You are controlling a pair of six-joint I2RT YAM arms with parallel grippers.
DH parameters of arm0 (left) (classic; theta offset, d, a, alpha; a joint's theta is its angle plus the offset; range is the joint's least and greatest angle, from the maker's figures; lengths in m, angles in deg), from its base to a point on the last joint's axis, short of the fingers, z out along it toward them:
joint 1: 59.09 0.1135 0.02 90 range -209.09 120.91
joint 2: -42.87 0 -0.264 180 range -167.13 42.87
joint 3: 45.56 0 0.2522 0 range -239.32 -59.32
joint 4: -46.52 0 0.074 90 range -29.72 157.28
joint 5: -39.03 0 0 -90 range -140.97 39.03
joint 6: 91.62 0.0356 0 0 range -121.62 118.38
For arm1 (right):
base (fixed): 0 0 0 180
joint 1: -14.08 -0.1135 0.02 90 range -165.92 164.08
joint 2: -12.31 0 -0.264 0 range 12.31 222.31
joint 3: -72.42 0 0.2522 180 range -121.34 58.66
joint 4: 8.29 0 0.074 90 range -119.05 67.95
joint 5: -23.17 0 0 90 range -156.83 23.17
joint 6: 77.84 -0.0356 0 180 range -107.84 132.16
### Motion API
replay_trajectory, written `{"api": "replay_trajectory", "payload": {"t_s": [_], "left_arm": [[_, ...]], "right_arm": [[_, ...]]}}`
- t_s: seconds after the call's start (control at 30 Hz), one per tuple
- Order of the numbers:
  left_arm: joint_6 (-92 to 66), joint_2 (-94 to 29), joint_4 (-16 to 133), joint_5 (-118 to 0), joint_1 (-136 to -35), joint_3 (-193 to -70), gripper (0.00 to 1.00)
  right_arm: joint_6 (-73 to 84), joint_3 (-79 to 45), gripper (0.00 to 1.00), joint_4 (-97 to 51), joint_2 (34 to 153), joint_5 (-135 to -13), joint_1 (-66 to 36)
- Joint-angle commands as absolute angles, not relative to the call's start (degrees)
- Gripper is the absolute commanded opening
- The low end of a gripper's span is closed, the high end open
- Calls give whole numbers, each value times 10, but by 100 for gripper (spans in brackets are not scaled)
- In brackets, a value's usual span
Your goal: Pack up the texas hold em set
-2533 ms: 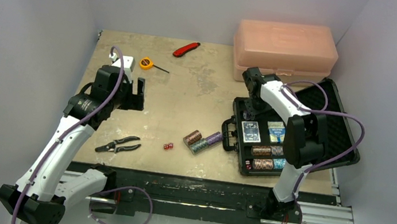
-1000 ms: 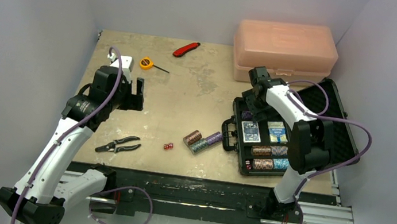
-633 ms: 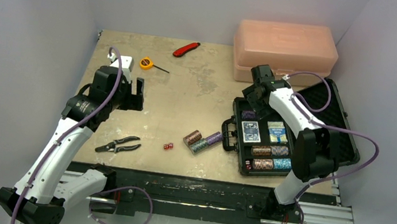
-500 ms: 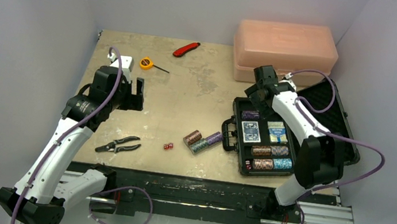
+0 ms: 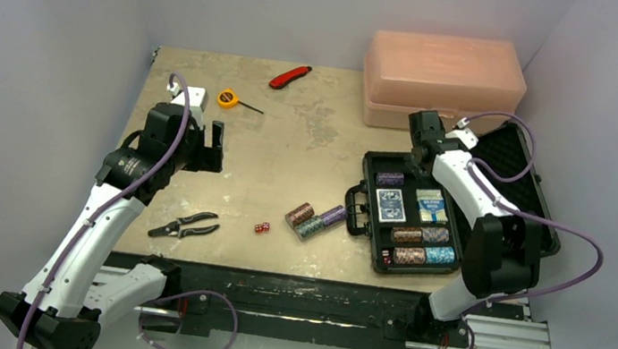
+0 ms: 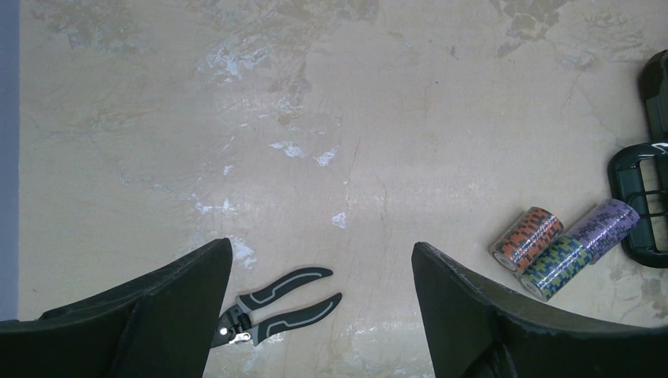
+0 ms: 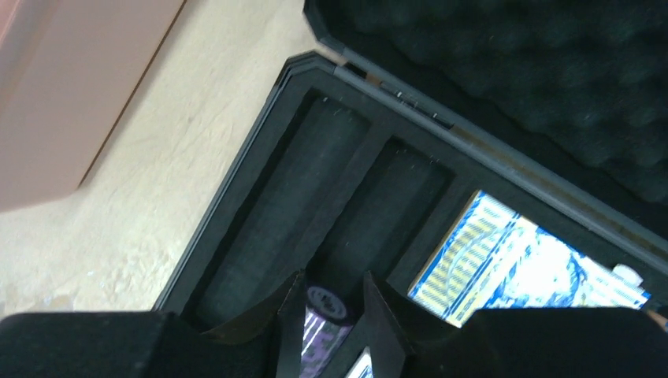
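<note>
The black case (image 5: pixel 368 227) lies open at the right, its foam lid (image 5: pixel 521 180) laid back. Two blue card decks (image 5: pixel 391 205) and several chip rolls (image 5: pixel 419 236) sit in its slots, and a purple roll (image 5: pixel 389 178) lies in a far slot. My right gripper (image 5: pixel 422 151) hovers over the case's far edge. In the right wrist view its jaws (image 7: pixel 331 279) stand narrowly apart above that purple roll (image 7: pixel 324 315), holding nothing. Three loose chip rolls (image 5: pixel 315 218) and red dice (image 5: pixel 261 228) lie mid-table. My left gripper (image 5: pixel 217 146) hangs open over bare table (image 6: pixel 319 248).
Pliers (image 5: pixel 183 225) lie near the front left, also below my left fingers (image 6: pixel 276 303). A yellow tape measure (image 5: pixel 227 98) and a red utility knife (image 5: pixel 289 75) lie at the back. The pink plastic box (image 5: pixel 444 79) stands behind the case.
My right gripper has drawn back and to the right, away from the purple roll left in the case slot, and its jaws have narrowed. The left arm has not moved.
</note>
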State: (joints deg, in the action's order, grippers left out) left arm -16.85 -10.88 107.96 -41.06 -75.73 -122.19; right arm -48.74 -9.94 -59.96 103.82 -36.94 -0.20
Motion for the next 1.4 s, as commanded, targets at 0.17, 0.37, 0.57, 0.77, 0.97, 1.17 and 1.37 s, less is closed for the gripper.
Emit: {"api": "replay_trajectory", "payload": {"t_s": [0.17, 0.37, 0.57, 0.77, 0.97, 1.17, 1.37], "left_arm": [[-155, -100, 1069, -403, -760, -1219, 84], [-156, -100, 1070, -400, -760, -1219, 84], [-155, -99, 1070, -399, -760, -1219, 84], [-155, -99, 1070, -398, -760, -1219, 84], [-155, -100, 1070, -399, -760, -1219, 84], [-155, -100, 1070, -400, -760, -1220, 84], [-155, -99, 1070, -400, -760, -1220, 84]], "right_arm": [[-441, -83, 22, -564, 1066, -360, 15], [-410, -63, 12, -531, 1072, -384, 16], [-383, -54, 8, -513, 1071, -404, 16], [-360, -44, 6, -502, 1076, -424, 15], [-343, -37, 2, -483, 1076, -470, 14], [-335, -30, 0, -464, 1078, -516, 12], [-325, -28, 0, -450, 1090, -547, 2]]}}
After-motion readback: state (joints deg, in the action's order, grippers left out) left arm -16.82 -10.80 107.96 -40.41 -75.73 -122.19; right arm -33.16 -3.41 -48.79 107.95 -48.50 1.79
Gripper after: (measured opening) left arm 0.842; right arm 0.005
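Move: The purple chip roll, free in the left part of its slot in the case, has its middle about 6 cm to the right hand's left, level fore and aft and some 5 cm below. The card deck lies about 5 cm left and 7 cm back of the hand; the Hoyle box is about 6 cm right and 6 cm back. From the left hand, the roll is about 45 cm right, 6 cm ahead and 17 cm below. Beside the purple roll, at its right-hand end, the right hand edges a little farther right, then sinks about 5 cm into the empty part of the same slot while its part-open fingers shut. The closed tips then move some 3 cm left against the roll's right end, the hand turning about 15 degrees counter-clockwise. ##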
